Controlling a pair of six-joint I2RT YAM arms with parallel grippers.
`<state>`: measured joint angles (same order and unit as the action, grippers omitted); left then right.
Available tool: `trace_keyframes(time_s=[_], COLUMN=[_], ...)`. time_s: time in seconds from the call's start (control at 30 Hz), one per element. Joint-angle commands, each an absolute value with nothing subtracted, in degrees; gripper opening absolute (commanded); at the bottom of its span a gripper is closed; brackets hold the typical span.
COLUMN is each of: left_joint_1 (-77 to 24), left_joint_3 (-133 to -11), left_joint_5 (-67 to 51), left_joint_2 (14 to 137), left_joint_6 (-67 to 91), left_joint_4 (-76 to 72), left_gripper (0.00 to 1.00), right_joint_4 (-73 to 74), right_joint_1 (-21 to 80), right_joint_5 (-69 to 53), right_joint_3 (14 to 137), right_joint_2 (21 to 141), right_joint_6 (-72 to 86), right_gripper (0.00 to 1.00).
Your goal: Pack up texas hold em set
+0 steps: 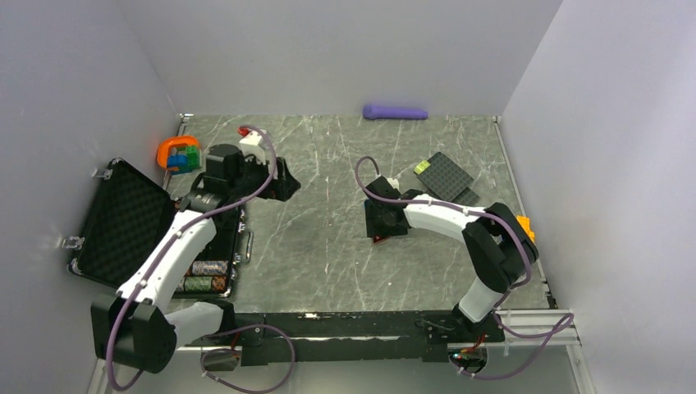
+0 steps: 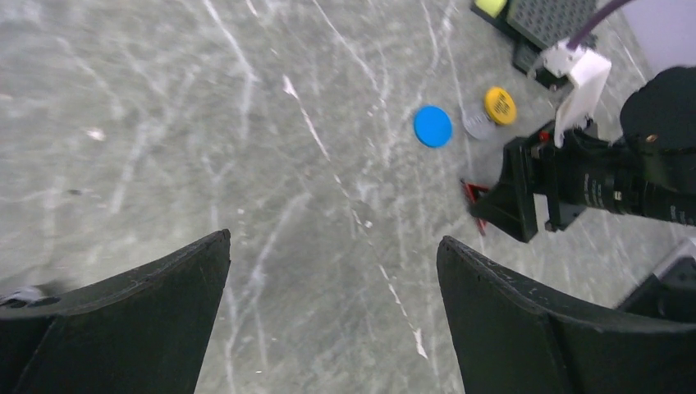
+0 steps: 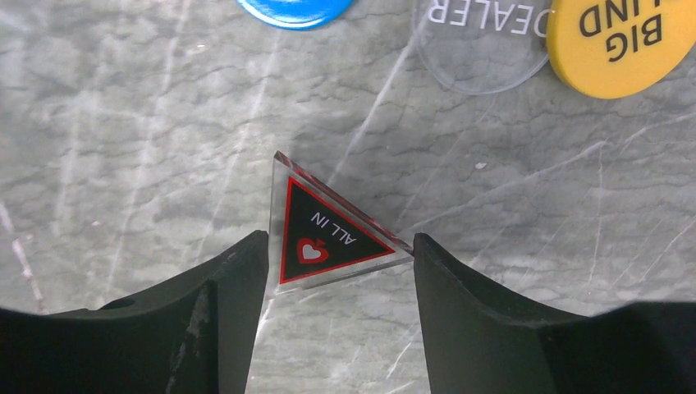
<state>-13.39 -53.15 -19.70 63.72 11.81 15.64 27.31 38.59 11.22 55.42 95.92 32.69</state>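
Note:
The black foam-lined case [image 1: 123,222] lies open at the left, with striped chip stacks [image 1: 205,275] in its near end. My right gripper [image 3: 341,238] is at the table's middle, its fingers touching both sides of the red-trimmed black "ALL IN" triangle [image 3: 328,234], which rests on the marble. Just beyond the triangle lie a blue disc [image 3: 295,10], a clear dealer disc [image 3: 480,41] and a yellow disc [image 3: 624,41]. My left gripper [image 2: 332,246] hangs wide open over bare marble, to the left of the discs, holding nothing.
An orange ring toy [image 1: 176,153] with coloured blocks sits at the back left, behind the case. Black studded plates [image 1: 443,175] with a green brick lie at the back right. A purple object [image 1: 396,112] rests against the back wall.

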Motion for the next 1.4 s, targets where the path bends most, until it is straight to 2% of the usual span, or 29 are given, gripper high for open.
trace_keyframes(time_s=[0.0,0.27,0.57,1.37], left_joint_1=[-15.68,-17.15,-21.84,-26.34], left_joint_3=[-54.04,-55.27,-54.72,-55.13], left_joint_5=[-28.27,-41.03,-53.14,-55.15], left_joint_2=[68.50,78.32,86.99,92.87], left_joint_6=[14.98,20.38,27.57,31.17], left_joint_4=[12.96,11.17,4.23,2.30], left_gripper=[0.99,0.99,0.90,0.49], right_joint_4=[25.72,20.70,14.66,13.16], right_joint_1=[40.06,43.03,48.43,53.61], right_joint_5=[10.85,10.05,9.15,10.71], right_joint_3=[55.72,53.92,52.95,54.29], right_joint_2=[90.70,84.77,79.59,77.83], right_joint_6=[31.38,27.05,19.93,16.22], right_gripper=[0.41,0.38,0.37,0.35])
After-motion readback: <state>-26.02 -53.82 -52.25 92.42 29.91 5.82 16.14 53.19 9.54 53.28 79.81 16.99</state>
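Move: The red-and-black ALL IN triangle is already pinched in the right fingers near table level, some 26 cm to the right of the left hand, 5 cm nearer the bases and about 21 cm below it. From the right hand, the left gripper is thus about 26 cm left, 5 cm ahead and 21 cm up. Some 6 cm ahead of the right hand on the table lie the blue button 3 cm left, the clear dealer button 3 cm right and the yellow big blind button 8 cm right. Keeping its pinch on the triangle, the right hand lifts it about 10 cm and carries it 9 cm left and slightly back, swinging counter-clockwise and tilting its fingertips up. The left hand comes to meet it, some 15 cm right, 9 cm down and 7 cm back, tipping downward and turning clockwise about 30 degrees as its wide-open fingers close about halfway around the triangle's near corner; contact there can't be made out. ##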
